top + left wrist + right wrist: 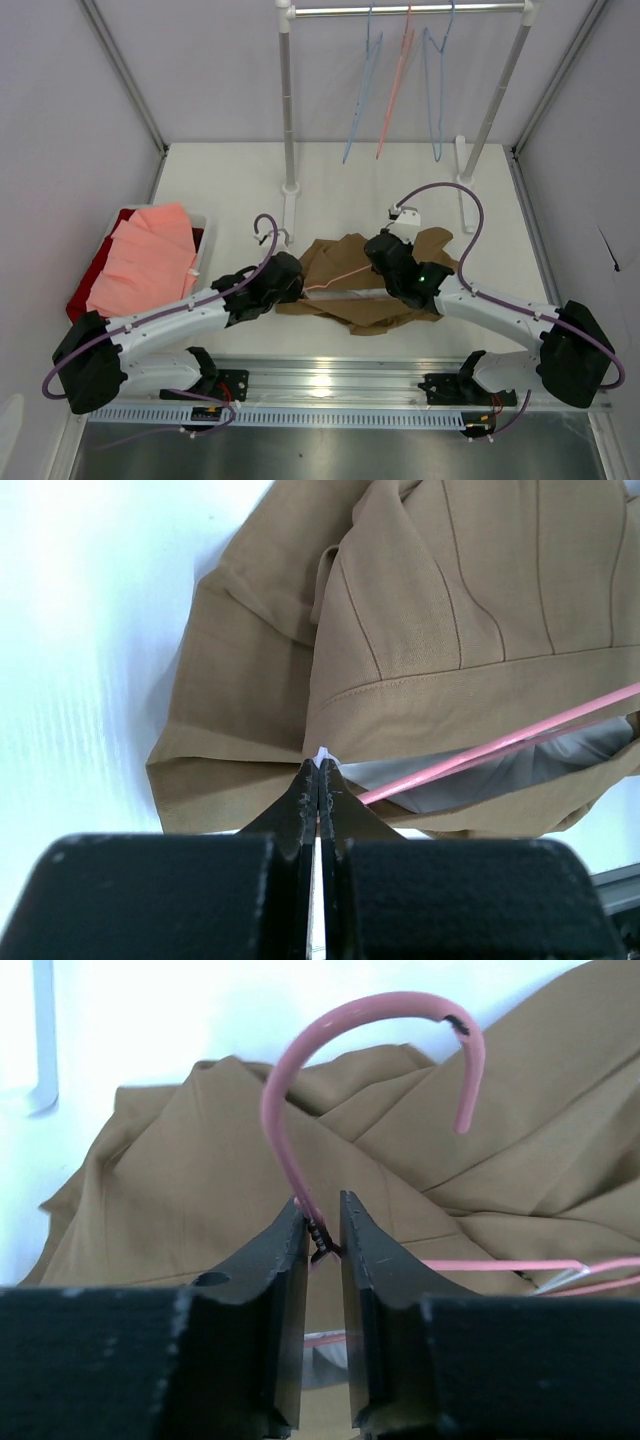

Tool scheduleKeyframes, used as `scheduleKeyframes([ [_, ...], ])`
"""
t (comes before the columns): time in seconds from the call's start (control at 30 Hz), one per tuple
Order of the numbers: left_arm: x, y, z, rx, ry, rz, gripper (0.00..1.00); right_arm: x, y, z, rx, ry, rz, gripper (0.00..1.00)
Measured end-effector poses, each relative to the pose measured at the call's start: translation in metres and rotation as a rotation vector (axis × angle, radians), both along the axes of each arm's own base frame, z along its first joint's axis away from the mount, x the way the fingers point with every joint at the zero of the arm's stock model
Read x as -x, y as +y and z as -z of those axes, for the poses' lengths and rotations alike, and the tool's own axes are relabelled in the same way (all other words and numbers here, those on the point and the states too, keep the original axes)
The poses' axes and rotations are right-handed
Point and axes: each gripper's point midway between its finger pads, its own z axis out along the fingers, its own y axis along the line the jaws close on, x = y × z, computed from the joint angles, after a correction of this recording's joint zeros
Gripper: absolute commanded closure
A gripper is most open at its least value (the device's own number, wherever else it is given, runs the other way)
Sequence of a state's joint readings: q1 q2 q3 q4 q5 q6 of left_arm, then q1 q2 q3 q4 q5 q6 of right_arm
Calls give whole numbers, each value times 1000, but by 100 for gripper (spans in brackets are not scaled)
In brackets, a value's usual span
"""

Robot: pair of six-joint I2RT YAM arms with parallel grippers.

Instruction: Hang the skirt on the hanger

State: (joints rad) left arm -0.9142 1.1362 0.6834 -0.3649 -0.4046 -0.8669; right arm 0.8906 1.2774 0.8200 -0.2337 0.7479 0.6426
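The tan-brown skirt (350, 302) lies crumpled on the white table between the two arms. In the left wrist view its waistband (450, 610) gapes and shows the white lining. The pale-pink hanger (345, 275) lies on the skirt, one bar (500, 745) running into the waist opening. My left gripper (321, 760) is shut on the waistband edge of the skirt at its left end (300, 287). My right gripper (322, 1222) sits at the hanger's twisted neck below the hook (300, 1050). Its jaws stand slightly apart: the neck leans on the left finger, with a gap to the right finger.
A clothes rack (288, 100) stands at the back, with thin blue hangers (436, 90) and a pink one (396, 90) on its rail. At the left, a bin holds a salmon-pink folded garment (145, 260) over red cloth (88, 290). A metal rail (330, 385) runs along the near edge.
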Motion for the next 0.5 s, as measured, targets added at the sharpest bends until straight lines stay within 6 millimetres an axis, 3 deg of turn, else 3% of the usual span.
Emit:
scheduleKeyframes([
  [0.33, 2, -4, 7, 22, 4, 19, 100, -3, 9, 16, -91, 120, -139, 57],
  [0.5, 3, -6, 9, 31, 5, 26, 100, -4, 15, 19, -104, 152, -226, 57],
])
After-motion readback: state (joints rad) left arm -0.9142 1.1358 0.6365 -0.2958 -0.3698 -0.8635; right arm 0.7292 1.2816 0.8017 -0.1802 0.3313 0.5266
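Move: The hanger's neck sits right at the right hand's fingertips, with its hook standing some 5 cm ahead and 3 cm above. The brown skirt's middle lies about 6 cm back from the right hand, 2 cm left and some 8 cm below. From the left hand, the hanger's neck is around 19 cm to the right, 7 cm ahead and 4 cm higher; the skirt's middle is 17 cm right, 1 cm ahead and 5 cm below. Sinking about 2 cm and shifting 1.5 cm left, the right hand turns counter-clockwise by some 15 degrees and tips its fingers further down, while the already slightly parted fingers spread wide around the hanger's neck, giving up the pinch. The left hand stays shut on the skirt's waist edge by the hanger's corner, easing down about 1 cm. ##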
